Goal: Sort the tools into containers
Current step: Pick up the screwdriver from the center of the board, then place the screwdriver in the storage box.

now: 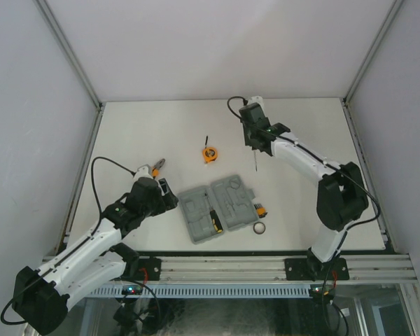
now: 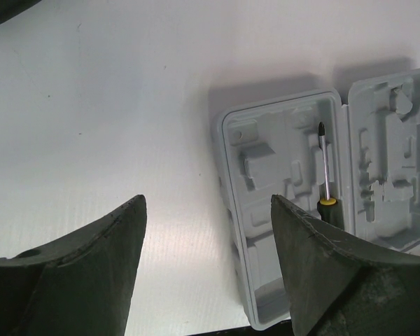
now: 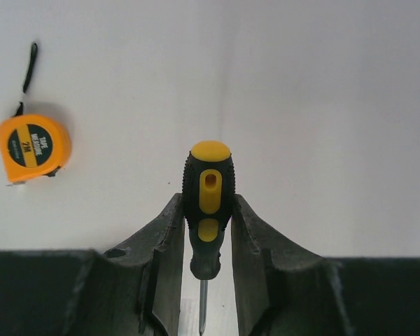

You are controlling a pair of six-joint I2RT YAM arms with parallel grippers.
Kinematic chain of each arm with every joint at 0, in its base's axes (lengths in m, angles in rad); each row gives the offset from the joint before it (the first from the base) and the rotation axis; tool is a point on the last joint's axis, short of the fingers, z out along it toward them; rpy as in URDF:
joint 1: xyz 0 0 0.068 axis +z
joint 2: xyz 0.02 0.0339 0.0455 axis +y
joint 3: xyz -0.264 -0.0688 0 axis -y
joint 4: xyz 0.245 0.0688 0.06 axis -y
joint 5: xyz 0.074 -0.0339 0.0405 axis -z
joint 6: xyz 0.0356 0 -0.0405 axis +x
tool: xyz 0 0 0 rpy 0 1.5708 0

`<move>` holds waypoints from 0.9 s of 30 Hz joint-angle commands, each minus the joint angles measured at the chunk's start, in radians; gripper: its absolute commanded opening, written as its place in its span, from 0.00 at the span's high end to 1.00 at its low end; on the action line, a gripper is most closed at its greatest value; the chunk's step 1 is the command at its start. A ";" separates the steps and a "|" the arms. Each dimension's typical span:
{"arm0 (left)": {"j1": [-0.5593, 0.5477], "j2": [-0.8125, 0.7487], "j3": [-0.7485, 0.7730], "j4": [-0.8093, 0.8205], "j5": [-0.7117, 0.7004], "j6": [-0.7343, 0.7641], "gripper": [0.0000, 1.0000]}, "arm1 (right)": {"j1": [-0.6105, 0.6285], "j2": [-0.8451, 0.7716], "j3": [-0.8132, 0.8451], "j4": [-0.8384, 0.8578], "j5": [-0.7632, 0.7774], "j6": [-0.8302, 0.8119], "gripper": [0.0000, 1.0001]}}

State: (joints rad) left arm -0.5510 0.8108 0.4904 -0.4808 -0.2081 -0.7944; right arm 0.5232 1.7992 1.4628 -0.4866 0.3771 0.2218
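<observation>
The grey case [image 1: 231, 199] lies open near the front of the table, with one black-and-yellow screwdriver [image 1: 214, 220] resting in its left half [image 2: 280, 168]. In the left wrist view that screwdriver [image 2: 325, 175] lies beside my right finger. My left gripper [image 2: 207, 203] hovers open just left of the case with nothing between its fingers. Farther back, my right gripper [image 3: 207, 206] is shut on the handle of a second screwdriver [image 3: 210, 175], whose shaft [image 1: 255, 162] points toward the case. The orange tape measure [image 1: 208, 154] [image 3: 33, 148] lies left of the right gripper.
Orange-handled pliers [image 1: 156, 166] lie by the left arm's wrist, partly hidden by it. A small black-orange bit set [image 1: 260, 210] and a dark ring [image 1: 259, 228] sit off the case's right end. White walls enclose the table.
</observation>
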 commanded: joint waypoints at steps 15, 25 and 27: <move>0.006 0.000 -0.004 0.054 0.002 -0.003 0.27 | 0.108 -0.330 -0.072 0.064 -0.172 0.077 1.00; 0.005 0.001 -0.005 0.059 0.000 -0.002 0.27 | 0.209 -0.365 -0.152 0.093 -0.309 0.175 1.00; 0.006 0.001 -0.009 0.063 0.002 -0.005 0.28 | 0.231 -0.358 -0.164 0.094 -0.317 0.195 1.00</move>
State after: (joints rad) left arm -0.5510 0.8116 0.4904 -0.4534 -0.2066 -0.7944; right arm 0.7193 1.4773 1.3109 -0.4515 0.1143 0.3496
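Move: The right hand already holds the screwdriver by its handle, with the shaft slanting down and back. From this hand the open grey case it is being taken to lies about 20 cm back, 13 cm left and 13 cm below. At table height, the tape measure sits some 16 cm left and about 1 cm ahead, and the small comb-like tool about 21 cm back and 1 cm right. From the left hand the case is about 14 cm right, level with it and 7 cm below. With the screwdriver still clamped between its fingers, the right hand first climbs some 10 cm, then swings back and left towards the case, sinking slightly at the end, so that it finishes about 10 cm nearer the base and 9 cm farther left. On the way it rolls its left side up by some 20 degrees and turns about as much counter-clockwise, bringing the shaft over the far part of the case's right half, well clear of it. ##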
